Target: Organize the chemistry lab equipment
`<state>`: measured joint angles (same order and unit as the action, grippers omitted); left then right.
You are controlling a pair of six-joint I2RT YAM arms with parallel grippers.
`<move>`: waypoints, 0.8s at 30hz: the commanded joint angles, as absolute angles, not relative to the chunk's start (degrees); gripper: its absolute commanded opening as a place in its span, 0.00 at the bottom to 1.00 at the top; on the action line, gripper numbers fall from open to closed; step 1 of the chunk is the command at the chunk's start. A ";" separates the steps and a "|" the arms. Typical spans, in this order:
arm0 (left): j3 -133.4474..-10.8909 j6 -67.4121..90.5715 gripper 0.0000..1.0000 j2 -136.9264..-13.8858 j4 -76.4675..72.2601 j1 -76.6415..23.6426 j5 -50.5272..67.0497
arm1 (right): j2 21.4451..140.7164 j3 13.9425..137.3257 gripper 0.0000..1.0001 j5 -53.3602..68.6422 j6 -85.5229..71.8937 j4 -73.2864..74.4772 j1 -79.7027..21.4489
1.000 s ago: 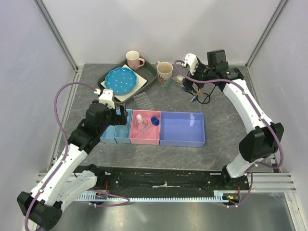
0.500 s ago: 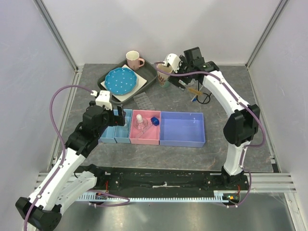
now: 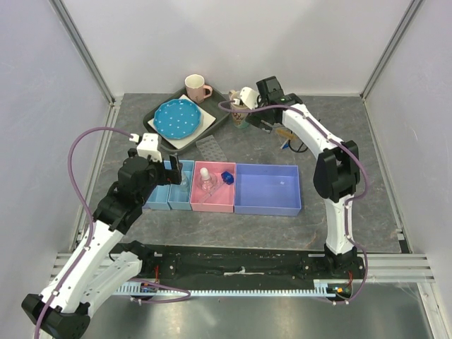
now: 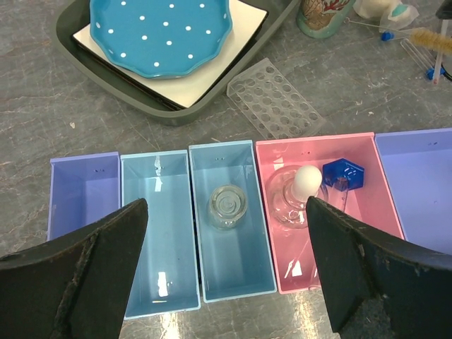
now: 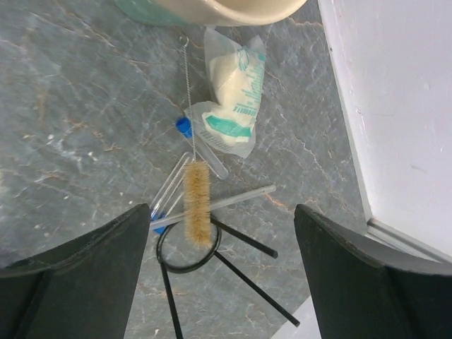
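Observation:
My left gripper (image 3: 174, 169) (image 4: 226, 205) is open and empty above the row of bins. Below it a tiny clear bottle (image 4: 227, 206) stands in the right light blue bin (image 4: 244, 279). A clear flask with a white stopper (image 4: 305, 182) and a blue cap-like piece (image 4: 344, 174) lie in the pink bin (image 4: 296, 272). The clear welled tray (image 4: 275, 107) lies behind the bins. My right gripper (image 3: 263, 121) (image 5: 222, 208) is open above a tan brush (image 5: 197, 201), a black looped wire stand (image 5: 185, 267), blue-tipped clear tubes (image 5: 169, 191) and a clear packet (image 5: 233, 95).
A dark tray (image 3: 220, 113) holds the blue dotted plate (image 3: 176, 117) and a pink mug (image 3: 195, 88). A beige mug (image 3: 240, 111) stands close to the right gripper. A large purple bin (image 3: 268, 189) and a small purple bin (image 4: 74, 191) end the row. The enclosure wall (image 5: 395, 106) is near.
My right arm has turned and come down lower over the loose items beside the beige mug. My left arm has shifted slightly left and back above the bins.

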<state>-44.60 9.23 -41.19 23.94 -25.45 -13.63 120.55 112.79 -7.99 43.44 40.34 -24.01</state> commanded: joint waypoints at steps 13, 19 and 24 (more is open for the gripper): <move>-43.95 6.59 0.99 -40.60 22.24 -25.14 -14.06 | 129.20 114.34 0.66 -12.48 43.86 35.68 -22.50; -43.95 6.59 0.99 -40.96 22.15 -25.05 -14.15 | 130.69 112.94 0.61 -10.28 43.24 36.21 -21.18; -43.86 6.50 0.99 -41.13 22.24 -25.14 -14.33 | 132.19 113.03 0.57 -9.58 42.54 36.39 -20.83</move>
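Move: The brush's bristled part lies about 13 cm below the right hand, some 3 cm ahead and 5 cm to its right. The blue-capped tube is about 5 cm ahead and 1 cm right of that hand, the white-green bag 8 cm ahead and 1 cm left. The tripod ring sits level with it, 9 cm right. From the left hand, the brush is roughly 26 cm ahead, 35 cm right and 20 cm below. Towards the bristled part of the brush, the right hand sinks about 9 cm while easing to its right and a little forward, the forward part mostly early on. Its wide-open fingers narrow to a bit over half on the way down, lining up on either side of the bristles, without yet visibly gripping them. ##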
